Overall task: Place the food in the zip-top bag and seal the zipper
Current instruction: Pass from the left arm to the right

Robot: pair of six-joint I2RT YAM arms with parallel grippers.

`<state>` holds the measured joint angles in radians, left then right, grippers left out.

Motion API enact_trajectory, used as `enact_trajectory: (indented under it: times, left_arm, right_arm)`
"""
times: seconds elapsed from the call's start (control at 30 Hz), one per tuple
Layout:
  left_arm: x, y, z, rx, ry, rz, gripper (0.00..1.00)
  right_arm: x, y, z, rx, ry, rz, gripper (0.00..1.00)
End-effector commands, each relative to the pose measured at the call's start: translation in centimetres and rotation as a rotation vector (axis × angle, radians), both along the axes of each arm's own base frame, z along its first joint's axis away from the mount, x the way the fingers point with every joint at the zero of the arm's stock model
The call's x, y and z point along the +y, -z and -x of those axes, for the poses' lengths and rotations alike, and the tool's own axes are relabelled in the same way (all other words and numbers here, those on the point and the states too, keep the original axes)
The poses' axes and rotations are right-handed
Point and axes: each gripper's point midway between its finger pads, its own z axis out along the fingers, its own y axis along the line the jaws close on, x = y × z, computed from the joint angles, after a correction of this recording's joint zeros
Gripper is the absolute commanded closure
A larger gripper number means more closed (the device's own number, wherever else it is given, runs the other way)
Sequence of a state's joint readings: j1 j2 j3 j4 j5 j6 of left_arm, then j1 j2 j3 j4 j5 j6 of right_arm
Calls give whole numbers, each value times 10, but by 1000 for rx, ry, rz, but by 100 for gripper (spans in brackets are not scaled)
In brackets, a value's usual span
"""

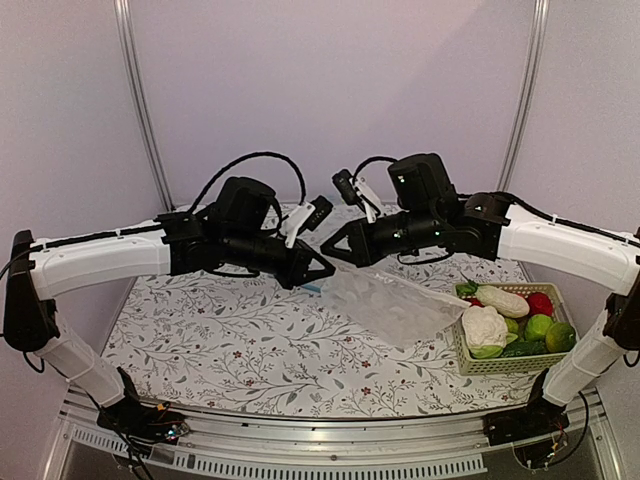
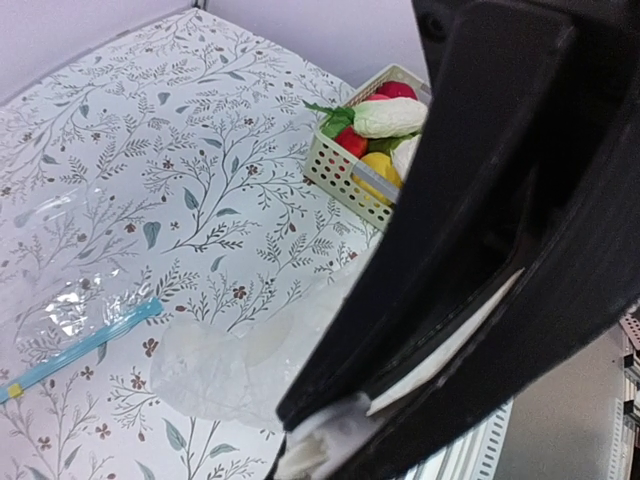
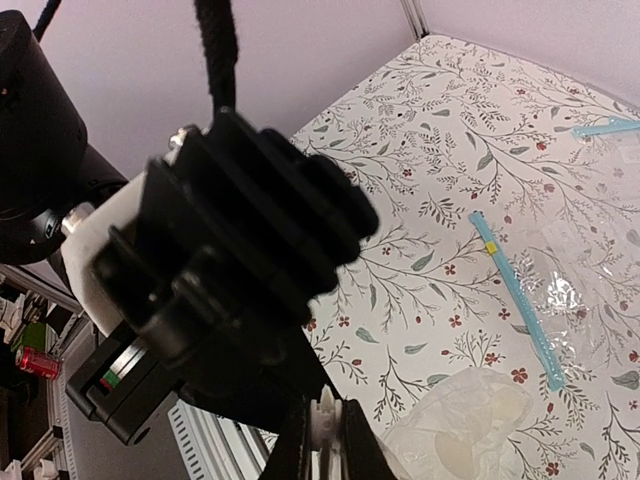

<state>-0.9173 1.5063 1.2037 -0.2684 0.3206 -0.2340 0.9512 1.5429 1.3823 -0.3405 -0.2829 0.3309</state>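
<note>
The dotted zip-top bag (image 1: 395, 305) hangs up off the table between my two grippers and slopes down toward the basket. My left gripper (image 1: 322, 270) is shut on the bag's white plastic edge, which shows between its jaws (image 2: 320, 440). My right gripper (image 1: 333, 250) faces it, also shut on a fold of the bag (image 3: 325, 440). The zipper is hidden at the jaws. The food lies in the basket: cauliflower (image 1: 484, 325), radish (image 1: 502, 300), green fruit (image 1: 538, 326) and lemon (image 2: 378, 168).
The cream basket (image 1: 470, 362) stands at the table's right front and also holds red fruit (image 1: 540, 303). An undotted clear bag (image 3: 580, 290) with a blue strip (image 3: 515, 295) lies flat under the grippers. Another blue strip (image 3: 610, 127) lies farther off.
</note>
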Motion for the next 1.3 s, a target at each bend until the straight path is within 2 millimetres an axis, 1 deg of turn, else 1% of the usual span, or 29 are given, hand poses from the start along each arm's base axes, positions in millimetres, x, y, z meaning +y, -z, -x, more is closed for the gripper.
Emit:
enact_trajectory:
  times: [0.0,0.43,0.57,0.67,0.7,0.73,0.8,0.83,0.9,0.97,1.03,1.17,1.27]
  left_arm:
    - [5,5,-10,-1,-60,-24,100]
    - [12,0,-14,2,-91,2,100]
    - [15,1,-16,9,-102,4,100]
    - [14,-1,-12,12,-75,17,100]
    - [13,-3,-10,12,-63,24,95]
    - [14,-5,-8,6,-56,27,84]
    - [17,-8,-6,-14,-48,26,54]
    - [20,-10,-6,-26,-48,21,45]
    - [29,-14,-7,-50,-59,10,36]
    - [37,-20,-4,-61,-51,22,30]
    - [39,-29,3,-70,-17,51,25]
    - [34,-42,16,-65,59,111,25]
    - [26,-46,22,-47,104,152,29]
  right_arm:
    - [-10,-6,5,-46,7,17,97]
    - [-19,-1,7,-59,16,39,98]
    - [-22,-2,8,-63,22,40,98]
    - [-23,-6,9,-68,19,29,99]
    - [-23,-9,10,-69,17,22,99]
    - [-23,-10,11,-68,15,16,99]
    - [-23,-15,12,-70,12,2,100]
    - [-23,-18,12,-72,12,-4,100]
    - [-24,-22,12,-72,10,-16,100]
    - [-23,-28,15,-70,-7,-37,100]
    - [-23,-35,17,-58,-30,-70,100]
    - [-22,-44,23,-22,-95,-119,100]
    - [-19,-51,27,-14,-132,-149,100]
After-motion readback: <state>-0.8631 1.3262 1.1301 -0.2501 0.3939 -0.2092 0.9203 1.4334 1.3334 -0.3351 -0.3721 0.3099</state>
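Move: Both grippers already pinch the same end of the zip-top bag, the right gripper's tips about 3 cm ahead of the left's and 3 cm higher. The bag's middle hangs some 12 cm to the right, 3 cm back and 9 cm below the left hand; from the right hand it is about 12 cm right, 6 cm back and 12 cm below. The food basket stands roughly 44 cm to the left hand's right, about level with it and 18 cm lower. Staying almost in place at first with its fingers shut on the bag, the left hand then opens to about three-quarters, lets go of the bag end, and draws off to the left and up, away from the right gripper, about 5 cm in all. The right hand keeps its pinch throughout, easing up about 3 cm and some 2 cm to the right, then slightly back. ##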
